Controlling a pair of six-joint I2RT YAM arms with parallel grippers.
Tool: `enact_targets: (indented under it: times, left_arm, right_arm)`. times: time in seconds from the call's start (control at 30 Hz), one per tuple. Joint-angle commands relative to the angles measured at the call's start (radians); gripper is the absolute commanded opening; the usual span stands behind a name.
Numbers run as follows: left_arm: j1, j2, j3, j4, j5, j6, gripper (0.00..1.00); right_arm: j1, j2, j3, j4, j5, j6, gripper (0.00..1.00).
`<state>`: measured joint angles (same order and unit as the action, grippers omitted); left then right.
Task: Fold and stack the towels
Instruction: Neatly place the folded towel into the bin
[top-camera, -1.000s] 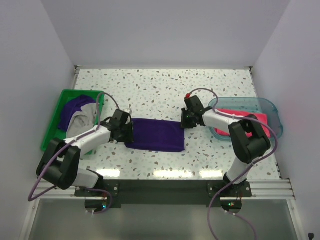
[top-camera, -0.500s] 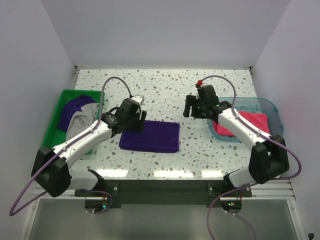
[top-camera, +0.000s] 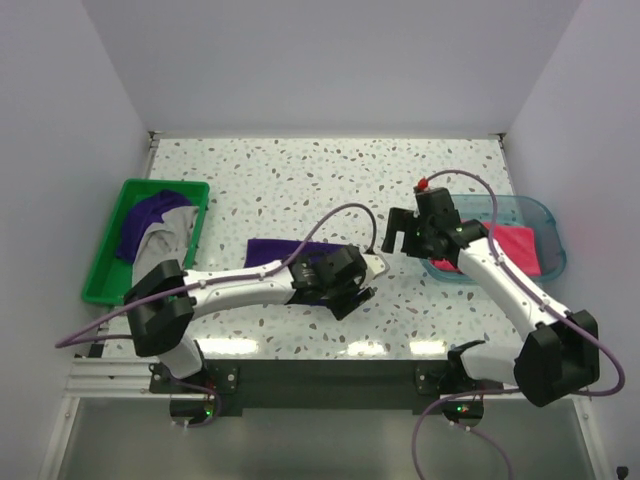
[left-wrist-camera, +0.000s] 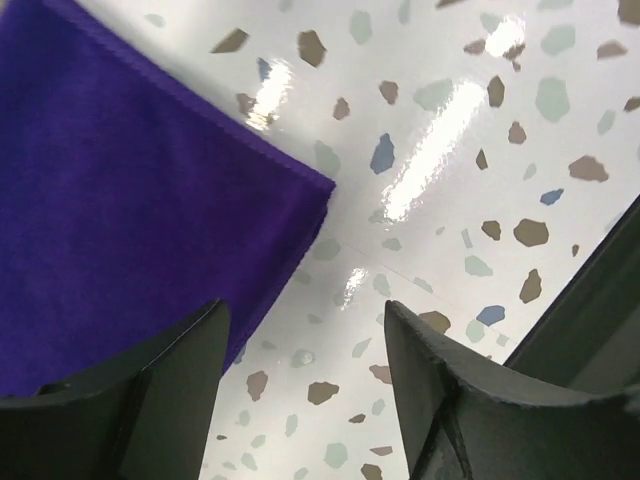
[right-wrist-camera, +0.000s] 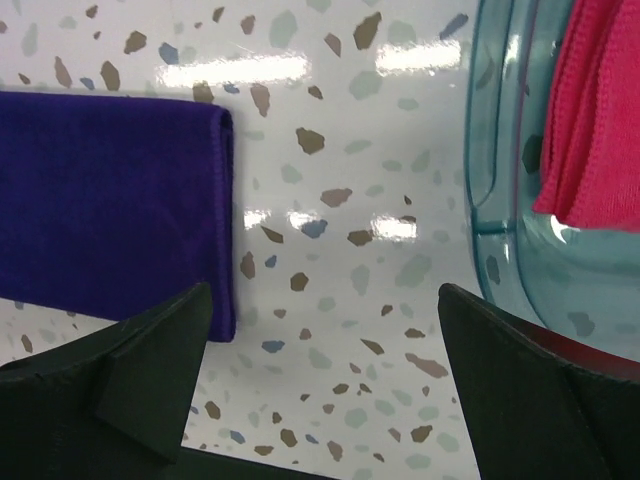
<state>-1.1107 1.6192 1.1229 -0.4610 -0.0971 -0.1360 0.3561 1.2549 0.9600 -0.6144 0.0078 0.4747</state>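
A folded dark purple towel lies flat mid-table, its right part hidden under my left arm. The left gripper hovers open at the towel's near right corner. In the left wrist view the towel fills the upper left, and its edge shows beside the left finger, with bare table across the rest of the gap. My right gripper stands wide open between the towel and the teal tray, empty. A hot pink towel lies in that tray. A purple towel and a grey-white one sit in the green bin.
The green bin stands at the left edge and the translucent teal tray at the right. White walls close off the back and both sides. The left arm stretches low across the table's near middle.
Both grippers have let go of the purple towel and opened. The left arm swung from the towel's left end across to its right end. The right gripper drew back toward the tray.
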Motion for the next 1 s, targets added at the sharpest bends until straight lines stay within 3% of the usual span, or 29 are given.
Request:
enact_targets:
  times: [0.0,0.23,0.77,0.97]
  left_arm:
    - [-0.027,0.045,0.052,0.064,-0.010,0.084,0.68]
    - [-0.058,0.151,0.078,0.120,-0.032,0.102,0.59]
    - [-0.060,0.242,-0.018,0.194,-0.088,0.056,0.44]
    - [-0.057,0.245,-0.046,0.199,-0.145,0.042,0.26]
  right_arm:
    - [-0.014,-0.067,-0.023,-0.051,0.037,0.038,0.99]
    - [-0.017,-0.095,-0.043,-0.105,0.133,0.044,0.99]
    - [-0.023,-0.101,-0.064,-0.067,0.074,0.067,0.99]
    - [-0.025,-0.097,-0.075,-0.033,0.011,0.087,0.99]
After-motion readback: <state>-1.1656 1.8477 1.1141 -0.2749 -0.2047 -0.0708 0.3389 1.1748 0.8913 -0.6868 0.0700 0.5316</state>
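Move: The purple towel's near right corner lies almost under my left hand, about 7 cm down, 1 cm ahead and 2 cm to the right; the towel's middle is roughly 8 cm ahead and 10 cm left. The blue bin's middle is some 31 cm right and 15 cm ahead, the pink towel in it 31 cm right and 13 cm ahead. From my right hand the corner is about 9 cm left, 8 cm back and 12 cm below. I lower my left hand about 7 cm onto the purple towel's near right corner, easing 2 or 3 cm to the right, and narrow the fingers from well open to mostly shut so they pinch the fabric at the corner. Meanwhile my right hand, still wide open above the table, backs off about 3 cm, back and to the right. ##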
